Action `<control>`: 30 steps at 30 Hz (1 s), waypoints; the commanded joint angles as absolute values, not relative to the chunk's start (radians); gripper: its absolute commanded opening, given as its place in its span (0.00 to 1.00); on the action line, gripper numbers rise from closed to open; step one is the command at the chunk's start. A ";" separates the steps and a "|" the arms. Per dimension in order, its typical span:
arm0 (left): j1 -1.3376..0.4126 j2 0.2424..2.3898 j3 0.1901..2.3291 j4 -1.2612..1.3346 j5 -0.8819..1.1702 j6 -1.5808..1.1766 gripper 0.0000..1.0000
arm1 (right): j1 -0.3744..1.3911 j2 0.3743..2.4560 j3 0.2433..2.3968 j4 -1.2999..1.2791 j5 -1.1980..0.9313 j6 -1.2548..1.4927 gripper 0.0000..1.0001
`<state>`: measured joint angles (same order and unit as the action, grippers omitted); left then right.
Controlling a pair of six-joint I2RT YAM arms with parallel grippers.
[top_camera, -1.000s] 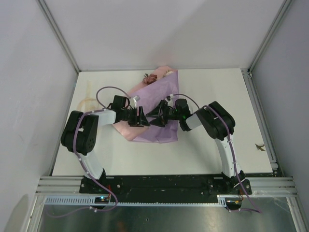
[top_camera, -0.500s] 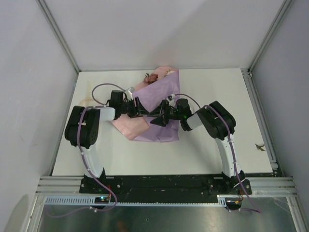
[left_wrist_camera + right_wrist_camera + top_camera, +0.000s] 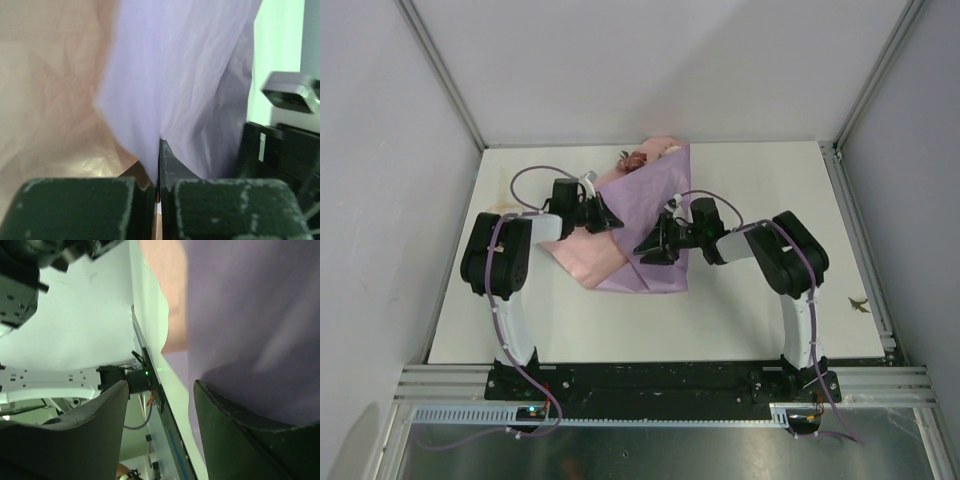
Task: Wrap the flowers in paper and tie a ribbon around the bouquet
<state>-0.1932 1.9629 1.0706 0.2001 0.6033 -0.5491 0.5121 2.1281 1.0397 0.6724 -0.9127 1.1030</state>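
Note:
The paper (image 3: 655, 205) lies mid-table, lilac face up, folded into a cone over the flowers (image 3: 638, 160), whose rose heads poke out at the far end. A pink flap (image 3: 582, 255) spreads at the near left. My left gripper (image 3: 607, 213) is shut on the lilac fold's left edge; in the left wrist view the paper (image 3: 175, 75) runs down between the closed left gripper (image 3: 160, 146). My right gripper (image 3: 653, 249) hovers open over the cone's near end. In the right wrist view, one fingertip (image 3: 220, 405) of the right gripper (image 3: 160, 390) is against the lilac paper (image 3: 250, 305). The cream ribbon (image 3: 502, 192) lies faintly at the far left.
A small dark scrap (image 3: 860, 303) sits near the table's right edge. Grey walls and metal frame posts (image 3: 440, 70) close in the table on three sides. The black base rail (image 3: 660, 380) runs along the near edge.
My left gripper has moved farther away along the cone's left edge and shut on the lilac paper. The right gripper has drawn slightly nearer, its jaws narrower than before.

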 commanded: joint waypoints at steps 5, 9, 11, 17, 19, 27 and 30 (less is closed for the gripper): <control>-0.193 1.991 1.115 0.166 0.527 -0.507 0.00 | 0.505 1.903 1.025 0.122 -0.979 0.605 0.47; -0.192 1.989 1.112 0.165 0.488 -0.496 0.00 | 0.507 1.929 1.023 0.060 -0.956 0.551 0.36; -0.192 1.995 1.116 0.163 0.474 -0.494 0.00 | 0.506 1.958 1.023 0.061 -0.946 0.551 0.31; -0.196 2.015 1.148 0.130 0.458 -0.466 0.00 | 0.479 2.048 1.023 0.021 -0.924 0.543 0.19; -0.196 2.007 1.151 0.112 0.457 -0.450 0.00 | 0.471 2.060 1.024 -0.026 -0.911 0.519 0.17; -0.152 1.790 1.042 0.096 0.627 -0.403 0.42 | 0.459 2.051 1.023 -0.153 -0.862 0.415 0.10; -0.131 1.626 0.976 0.095 0.648 -0.384 0.57 | 0.455 2.052 1.023 -0.185 -0.860 0.392 0.09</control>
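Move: The right hand, part open, is going for the purple paper's near edge, about 6 cm back, 7 cm to its right and 6 cm below. The purple edge pinched by the left hand is about 6 cm ahead and 3 cm to the left of the right hand. The left hand's laying spot for it is some 1 cm ahead, 1 cm left and 3 cm below; from the left hand, the flower heads lie about 15 cm ahead and 2 cm right, the bare pink paper about 6 cm back and 8 cm left. The right fingers end nearly shut on the purple paper's near edge: the hand hops up a couple of centimetres while swinging back and to its right, then drops about 8 cm, closing as it goes, its fingers tipping downward. The left hand, still pinching its edge, presses it down some 2.5 cm towards the pink paper, then opens, lets go and lifts about 4 cm, easing back and left. ##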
